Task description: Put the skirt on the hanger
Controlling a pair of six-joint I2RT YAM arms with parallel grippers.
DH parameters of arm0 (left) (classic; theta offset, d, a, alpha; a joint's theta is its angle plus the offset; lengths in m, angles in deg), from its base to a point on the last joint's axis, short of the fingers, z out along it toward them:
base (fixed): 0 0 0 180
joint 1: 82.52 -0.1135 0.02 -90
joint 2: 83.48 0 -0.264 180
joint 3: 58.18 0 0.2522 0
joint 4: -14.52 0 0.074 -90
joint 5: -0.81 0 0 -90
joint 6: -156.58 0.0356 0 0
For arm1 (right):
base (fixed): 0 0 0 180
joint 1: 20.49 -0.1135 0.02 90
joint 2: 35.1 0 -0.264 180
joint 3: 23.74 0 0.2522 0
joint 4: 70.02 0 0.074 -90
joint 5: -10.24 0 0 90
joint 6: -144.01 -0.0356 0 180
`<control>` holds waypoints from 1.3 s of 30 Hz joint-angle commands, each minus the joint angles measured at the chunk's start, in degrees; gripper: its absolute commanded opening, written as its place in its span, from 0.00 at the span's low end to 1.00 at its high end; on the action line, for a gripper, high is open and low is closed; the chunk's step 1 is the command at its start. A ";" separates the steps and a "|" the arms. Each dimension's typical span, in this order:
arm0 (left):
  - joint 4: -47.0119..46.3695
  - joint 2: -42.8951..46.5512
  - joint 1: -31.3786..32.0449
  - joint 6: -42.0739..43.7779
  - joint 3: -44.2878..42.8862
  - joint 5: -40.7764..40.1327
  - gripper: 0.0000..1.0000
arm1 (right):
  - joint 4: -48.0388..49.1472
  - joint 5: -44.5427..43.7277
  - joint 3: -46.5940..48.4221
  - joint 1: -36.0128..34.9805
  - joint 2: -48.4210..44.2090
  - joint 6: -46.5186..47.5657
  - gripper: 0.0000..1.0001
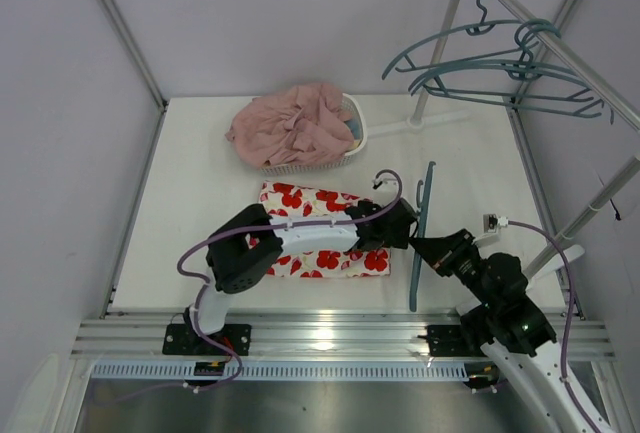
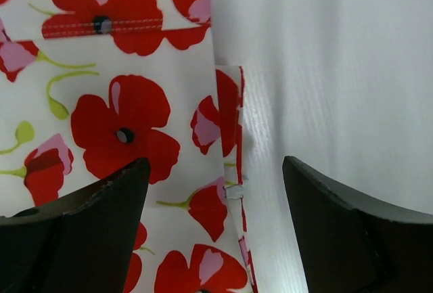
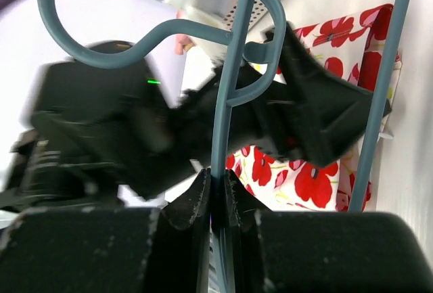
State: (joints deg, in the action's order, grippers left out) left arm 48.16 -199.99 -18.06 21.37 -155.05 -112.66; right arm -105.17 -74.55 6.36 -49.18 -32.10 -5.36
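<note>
The skirt [image 1: 300, 201], white with red flowers, lies flat on the table in front of the arms. My left gripper [image 1: 400, 225] hovers over its right edge, open. In the left wrist view the skirt [image 2: 135, 103] has its side seam between the two spread fingers of the left gripper [image 2: 215, 164], and neither finger touches it. My right gripper [image 1: 425, 248] is shut on the hanger [image 1: 424, 203], which stands on edge just right of the skirt. Seen from the right wrist, the right gripper [image 3: 216, 174] pinches the hanger [image 3: 223, 103] on its shoulder bar to one side of the hook, with the skirt [image 3: 318, 178] behind.
At the back a white basket [image 1: 355, 128] holds a plain pink garment [image 1: 295, 123]. Two more teal hangers [image 1: 500, 68] hang from a slanted rail [image 1: 560, 48] at the upper right. Panel walls close both sides of the table [image 1: 200, 203].
</note>
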 commanded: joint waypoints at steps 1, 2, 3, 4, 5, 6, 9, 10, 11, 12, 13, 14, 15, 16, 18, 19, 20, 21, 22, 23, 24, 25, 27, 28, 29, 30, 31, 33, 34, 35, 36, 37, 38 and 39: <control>2.53 -2.93 0.40 -5.93 -2.85 -6.32 0.85 | -2.60 -0.90 5.28 0.12 -0.72 0.22 0.00; 3.66 -3.72 0.40 -6.46 -3.37 -6.77 0.85 | -3.13 -1.08 5.89 0.12 -0.72 1.01 0.00; 3.76 -5.12 0.40 -6.90 -3.37 -6.86 0.85 | -3.74 -1.78 7.03 0.12 -0.63 1.36 0.00; 3.94 -5.57 0.40 -7.87 -3.11 -6.95 0.85 | -4.79 -2.05 7.56 0.12 -0.63 1.71 0.00; 4.03 -6.01 0.48 -8.66 -2.94 -6.69 0.85 | -5.24 -2.31 7.83 0.04 -0.72 2.33 0.00; 4.03 -6.19 0.40 -9.62 -2.59 -6.25 0.85 | -5.85 -2.66 8.44 0.03 -0.63 2.42 0.00; 1.32 -4.70 -0.22 -15.16 2.24 -4.23 0.84 | -8.05 -4.24 9.15 0.12 -0.72 2.51 0.00; 0.52 -2.69 -0.48 -18.22 7.04 -4.05 0.83 | -8.40 -4.42 9.24 0.04 -0.72 2.51 0.00; -0.18 -1.71 -0.74 -19.72 8.91 -3.96 0.82 | -8.32 -4.42 9.15 0.12 -0.72 2.42 0.00; -0.63 -0.57 -1.44 -20.87 11.80 -4.48 0.82 | -8.06 -4.25 8.89 0.12 -0.72 2.07 0.00; -0.63 0.48 -1.80 -22.01 12.88 -4.92 0.82 | -7.80 -3.90 8.63 0.12 -0.63 1.90 0.00; -0.28 2.49 -2.15 -23.68 15.06 -5.45 0.82 | -7.01 -3.02 7.75 0.12 -0.72 1.55 0.00; 0.33 3.47 -2.94 -24.48 17.17 -6.32 0.82 | -6.48 -2.41 7.13 0.04 -0.63 1.19 0.00; 0.77 4.44 -3.29 -25.53 17.98 -6.59 0.82 | -4.91 -1.70 5.65 0.12 -0.63 0.41 0.00; 0.52 7.60 -4.34 -25.98 21.84 -6.77 0.82 | -2.88 0.75 3.71 0.12 -0.72 -0.65 0.00; 0.16 8.66 -4.70 -26.24 22.72 -6.68 0.82 | -0.43 1.63 2.66 0.12 -0.72 -1.44 0.00; -0.01 10.84 -5.14 -26.16 25.51 -6.68 0.82 | 0.72 3.03 0.73 0.12 -0.63 -2.05 0.00; -0.28 11.99 -5.40 -25.98 26.33 -6.68 0.83 | 1.95 3.66 -0.24 0.12 -0.55 -2.58 0.00; 0.07 13.22 -5.67 -25.37 27.03 -7.03 0.83 | 4.66 4.19 -1.12 0.12 -0.54 -2.94 0.00; 1.12 14.45 -6.45 -25.02 28.34 -7.30 0.83 | 5.99 4.63 -2.70 0.12 -0.54 -3.46 0.00; 1.74 17.08 -6.81 -24.49 29.75 -7.73 0.83 | 7.31 5.24 -3.58 0.12 -0.37 -3.64 0.00; 2.09 18.67 -7.25 -22.83 31.24 -8.69 0.84 | 10.37 5.68 -4.46 0.12 0.15 -3.64 0.00; 1.05 22.44 -8.74 -16.62 33.96 -8.79 0.84 | 15.99 7.26 -7.18 0.12 0.86 -3.82 0.00; 0.34 23.34 -9.35 -14.05 34.33 -7.75 0.84 | 17.94 7.96 -8.24 0.04 2.17 -3.99 0.00; -0.19 24.04 -9.88 -11.16 34.33 -7.30 0.84 | 19.87 8.49 -9.12 0.03 3.05 -4.69 0.00; -0.37 24.57 -9.80 -8.43 34.42 -7.12 0.84 | 21.37 8.93 -10.00 0.03 3.93 -5.05 0.00; -0.28 25.27 -9.80 -2.57 33.38 -6.69 0.84 | 25.39 9.55 -11.32 -0.05 4.90 -5.05 0.00; 0.16 26.24 -9.54 3.26 31.97 -4.93 0.85 | 26.83 9.55 -11.68 -0.23 7.71 -3.83 0.00; 0.94 27.29 -9.54 8.59 30.65 -4.40 0.85 | 27.45 9.20 -11.42 -0.40 8.41 -3.04 0.00; 1.91 27.65 -9.45 11.26 29.16 -3.70 0.86 | 27.54 8.85 -11.16 -0.49 9.38 -2.33 0.00; 4.62 28.00 -9.45 15.37 28.19 -3.78 0.85 | 27.97 8.50 -11.07 -0.67 9.65 -1.54 0.00; 6.21 28.35 -9.36 16.89 27.57 -4.30 0.86 | 28.33 8.15 -10.98 -0.58 9.82 -1.45 0.00; 7.62 29.05 -9.19 18.48 26.00 -4.83 0.86 | 28.68 7.62 -11.06 -0.58 9.91 -1.45 0.00; 9.28 29.32 -9.27 19.36 25.55 -6.06 0.86 | 29.03 7.53 -11.24 -0.58 9.91 -1.53 0.00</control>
State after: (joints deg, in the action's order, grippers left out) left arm 52.79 -174.62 -27.57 28.93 -125.11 -117.44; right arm -83.69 -67.32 -5.59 -49.53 -22.17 -8.55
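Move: The left hand is open just above the skirt's right-hand edge; the middle of the skirt is some 17 cm to its left, about 2 cm ahead and 3 cm lower. The hanger in the right hand has its middle roughly 4 cm right, 3 cm back and 9 cm above the left hand; the basket of pink cloth stands about 32 cm ahead and 26 cm left. From the right hand the skirt's middle is about 19 cm left, 10 cm ahead and 16 cm below. Fingers kept open, the left hand presses down about 2.5 cm onto the skirt's right part and drags it along the table some 19 cm to the left, wrist swinging counter-clockwise and then back, before starting to rise. The right hand keeps its grip on the hanger, lifts slightly to the right, then follows left about 5 cm while lowering it some 7 cm. ##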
